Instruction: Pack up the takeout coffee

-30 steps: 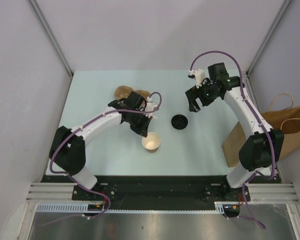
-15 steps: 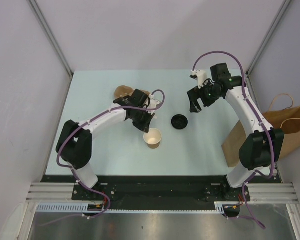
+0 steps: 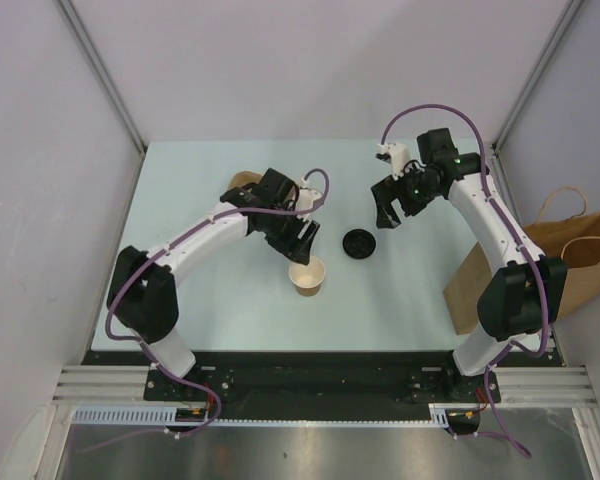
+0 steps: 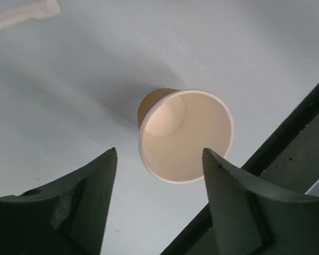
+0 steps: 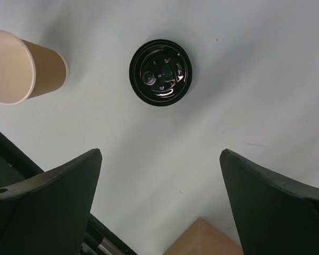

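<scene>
The tan paper cup [image 3: 307,276] stands upright and lidless on the table, its pale inside showing; it also shows in the left wrist view [image 4: 185,135] and the right wrist view [image 5: 21,66]. Its black lid [image 3: 359,243] lies flat to the cup's right, apart from it, and shows in the right wrist view [image 5: 161,71]. My left gripper [image 3: 298,243] is open and empty, just behind the cup; in its wrist view [image 4: 159,155] the cup lies beyond the fingertips. My right gripper [image 3: 386,212] is open and empty, behind and right of the lid.
A brown pulp cup carrier [image 3: 246,184] lies behind the left arm, mostly hidden by it. A large brown paper bag [image 3: 570,262] with handles lies at the table's right edge; its corner shows in the right wrist view [image 5: 202,239]. The black front rail [image 4: 287,149] runs near the cup.
My left gripper has swung rightward and back, off the cup. The cup has shifted slightly right and stands free. My right gripper has barely moved.
</scene>
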{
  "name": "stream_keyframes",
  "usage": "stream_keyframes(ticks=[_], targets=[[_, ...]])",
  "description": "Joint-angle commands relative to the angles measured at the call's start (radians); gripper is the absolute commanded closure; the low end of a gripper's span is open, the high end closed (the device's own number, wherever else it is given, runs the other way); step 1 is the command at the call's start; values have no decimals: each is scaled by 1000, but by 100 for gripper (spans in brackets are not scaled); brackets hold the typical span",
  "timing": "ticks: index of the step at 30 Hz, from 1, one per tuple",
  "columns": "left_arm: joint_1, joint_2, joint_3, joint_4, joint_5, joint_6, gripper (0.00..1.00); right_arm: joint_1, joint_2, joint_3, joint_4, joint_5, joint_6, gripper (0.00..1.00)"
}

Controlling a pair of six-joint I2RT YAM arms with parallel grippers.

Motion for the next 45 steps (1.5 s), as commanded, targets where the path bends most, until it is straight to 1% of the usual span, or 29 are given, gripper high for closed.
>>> stream_keyframes(ticks=[1, 2, 3, 4, 5, 7, 8, 11, 12, 15, 16, 18, 19, 20, 21, 22, 23, 24, 27, 29, 30, 32, 33, 35, 37, 39, 44, 45], targets=[[8, -114, 121, -46, 97, 36, 22, 35, 3, 3, 0, 3, -30, 0], [32, -139, 131, -47, 114, 40, 16, 43, 8, 3, 3, 9, -32, 0], [47, -150, 142, -61, 138, 42, 5, 52, 13, 3, 10, 20, -35, 0], [67, -160, 162, -66, 173, 37, 1, 68, 22, 4, 16, 26, -35, 0], [113, -169, 173, -72, 198, 36, 1, 78, 26, 6, 16, 34, -35, 0], [158, -191, 211, -101, 235, 45, 0, 107, 37, 7, 29, 53, -36, 0], [199, -200, 224, -108, 249, 51, 0, 117, 48, 9, 36, 61, -36, 0], [261, -266, 218, -109, 220, 86, 1, 152, 80, 11, 52, 90, -38, 0], [271, -313, 204, -89, 205, 88, 0, 158, 92, 14, 56, 92, -36, 0], [324, -390, 124, -31, 209, 71, 1, 177, 137, 26, 56, 92, -39, 0], [339, -450, 66, -11, 227, 65, 1, 180, 149, 29, 56, 92, -41, 0], [374, -516, -5, 77, 250, 32, 0, 181, 181, 40, 54, 90, -45, 0], [382, -591, -78, 114, 244, 21, 0, 181, 195, 40, 53, 89, -48, 0], [382, -625, -115, 178, 241, 13, 0, 181, 204, 41, 53, 92, -53, 0], [382, -663, -185, 212, 226, -7, 1, 178, 224, 40, 53, 92, -62, 0], [382, -724, -221, 247, 214, -22, 0, 177, 234, 41, 54, 92, -65, 0], [382, -754, -250, 307, 197, -41, 0, 174, 243, 41, 54, 92, -67, 0], [384, -774, -291, 327, 183, -64, 1, 170, 260, 41, 60, 92, -70, 0], [384, -780, -290, 307, 206, -82, 1, 169, 292, 41, 71, 121, -78, 4], [385, -739, -273, 254, 215, -75, 1, 164, 309, 40, 79, 136, -81, 7], [384, -720, -258, 241, 217, -78, 0, 160, 316, 40, 80, 139, -79, 12], [384, -688, -247, 223, 221, -82, 1, 157, 336, 37, 94, 153, -76, 15], [384, -682, -241, 224, 221, -84, 0, 157, 344, 35, 103, 162, -75, 19], [384, -676, -240, 240, 221, -88, 0, 154, 358, 30, 132, 188, -70, 21], [384, -671, -241, 258, 224, -91, 1, 146, 369, 30, 151, 199, -61, 27], [385, -660, -241, 264, 226, -98, 0, 141, 385, 40, 169, 218, -52, 30], [384, -651, -252, 293, 238, -113, 0, 121, 425, 49, 210, 242, -26, 34], [384, -648, -255, 296, 240, -114, 0, 120, 431, 53, 211, 242, -25, 37]])
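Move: From the right hand the black lid lies about 5 cm to the left, 2 cm ahead and 17 cm below; the coffee cup is some 16 cm left, 7 cm back and 14 cm below it, and the middle of the wrapped straw roughly 22 cm left, 7 cm ahead and 18 cm below. The left hand is just above the released cup, whose middle is about 6 cm below, 2 cm back and 1 cm right; the lid lies 12 cm right, 7 cm ahead and 9 cm below. The right hand comes down about 15 cm onto the lid's right side, first swinging some 6 cm left, then easing partly back right and a little forward as its fingers turn to point more steeply down and narrow from wide open to about two-thirds, without yet gripping the lid. Meanwhile the left hand finishes opening and clears the cup, rising steeply and then swinging left, to stop some 15 cm higher and 10 cm farther left, its fingers tilted up by roughly 30 degrees to point less steeply down. ##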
